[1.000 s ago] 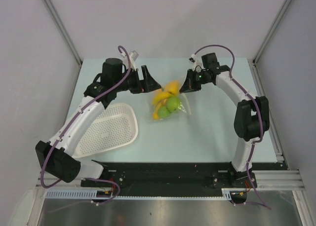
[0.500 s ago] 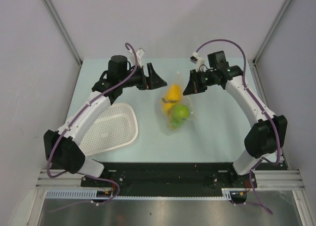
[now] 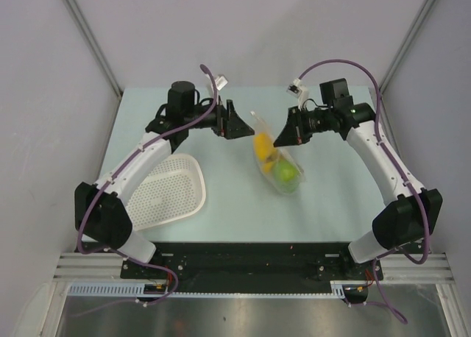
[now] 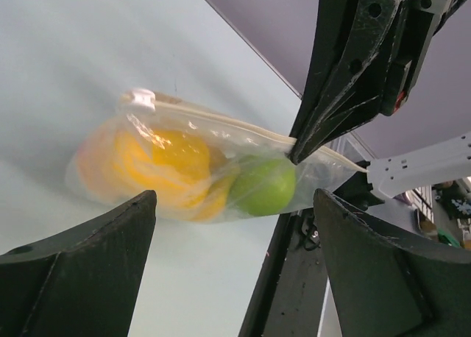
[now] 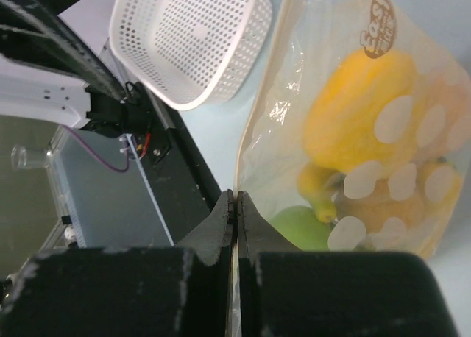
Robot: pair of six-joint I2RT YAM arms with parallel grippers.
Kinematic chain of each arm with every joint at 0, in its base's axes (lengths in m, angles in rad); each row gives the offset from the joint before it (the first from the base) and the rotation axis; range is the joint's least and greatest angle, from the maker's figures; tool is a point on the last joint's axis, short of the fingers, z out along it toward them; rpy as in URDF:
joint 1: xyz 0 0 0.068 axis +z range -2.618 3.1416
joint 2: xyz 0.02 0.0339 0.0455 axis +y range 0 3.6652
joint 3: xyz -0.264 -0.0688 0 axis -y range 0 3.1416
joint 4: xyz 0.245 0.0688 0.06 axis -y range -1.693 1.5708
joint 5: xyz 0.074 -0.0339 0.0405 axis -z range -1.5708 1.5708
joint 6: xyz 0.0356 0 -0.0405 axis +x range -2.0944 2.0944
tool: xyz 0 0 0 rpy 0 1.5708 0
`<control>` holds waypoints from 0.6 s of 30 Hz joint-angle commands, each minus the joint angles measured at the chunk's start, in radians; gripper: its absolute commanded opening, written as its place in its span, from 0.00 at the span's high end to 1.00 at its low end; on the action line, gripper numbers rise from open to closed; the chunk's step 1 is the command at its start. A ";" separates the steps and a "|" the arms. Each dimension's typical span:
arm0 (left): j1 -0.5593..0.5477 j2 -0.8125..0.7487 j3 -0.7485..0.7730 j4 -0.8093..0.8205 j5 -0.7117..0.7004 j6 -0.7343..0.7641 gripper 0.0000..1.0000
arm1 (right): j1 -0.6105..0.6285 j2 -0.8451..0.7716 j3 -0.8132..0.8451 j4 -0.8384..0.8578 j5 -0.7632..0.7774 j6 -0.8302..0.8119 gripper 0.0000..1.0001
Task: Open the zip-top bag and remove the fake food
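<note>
The zip-top bag (image 3: 279, 162) hangs off the table, a clear pouch turned diagonally. Inside it, the fake food shows as yellow pieces (image 3: 263, 144) and a green apple (image 3: 286, 173). My right gripper (image 3: 279, 140) is shut on the bag's zip edge; the right wrist view shows its tips (image 5: 235, 200) pinching the plastic beside the green apple (image 5: 303, 227). My left gripper (image 3: 242, 128) stands open just left of the bag's upper corner, not touching it. In the left wrist view the bag (image 4: 193, 168) hangs beyond the spread left gripper (image 4: 234, 204).
A white perforated basket (image 3: 166, 193) lies at the front left of the pale table (image 3: 221, 212), beside the left arm. It also shows in the right wrist view, the basket (image 5: 191, 35) sitting beyond the bag. Grey walls close in the back and sides.
My right gripper has lifted the bag and carried it right, so it now hangs edge-on. My left gripper has followed to the right, still open.
</note>
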 commanded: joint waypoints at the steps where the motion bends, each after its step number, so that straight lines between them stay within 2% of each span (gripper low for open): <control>1: 0.012 -0.044 -0.048 0.063 0.074 0.093 0.09 | -0.001 -0.070 -0.018 0.016 -0.154 -0.017 1.00; 10: 0.061 -0.095 -0.100 0.029 0.151 0.265 0.08 | 0.002 -0.148 -0.090 0.010 -0.255 -0.003 1.00; 13: 0.063 -0.110 -0.162 0.124 0.255 0.227 0.07 | 0.004 -0.169 -0.110 0.011 -0.280 0.000 1.00; 18: 0.061 -0.113 -0.289 0.468 0.358 0.008 0.11 | 0.004 -0.195 -0.134 0.016 -0.312 0.012 1.00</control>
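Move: My right hand already pinches the bag's zip rim. The free part of that rim lies about 4 cm ahead and 3 cm left of it; the yellow food hangs about 3 cm ahead, 3 cm left and 8 cm below, the green food 2 cm back, 4 cm right and 10 cm below. From my open left hand the free rim is roughly 6 cm right, about level, with the yellow food 8 cm right and 9 cm below. I keep the rim pinched in my shut right fingers and draw the bag back about 6 cm while raising it 2 to 3 cm, the fingertips tilting up and the hand turning some 10 degrees counter-clockwise. My left hand, wide open, sinks 2 cm beside the bag, then eases back and left, turning about 10 degrees clockwise, without gripping anything. ##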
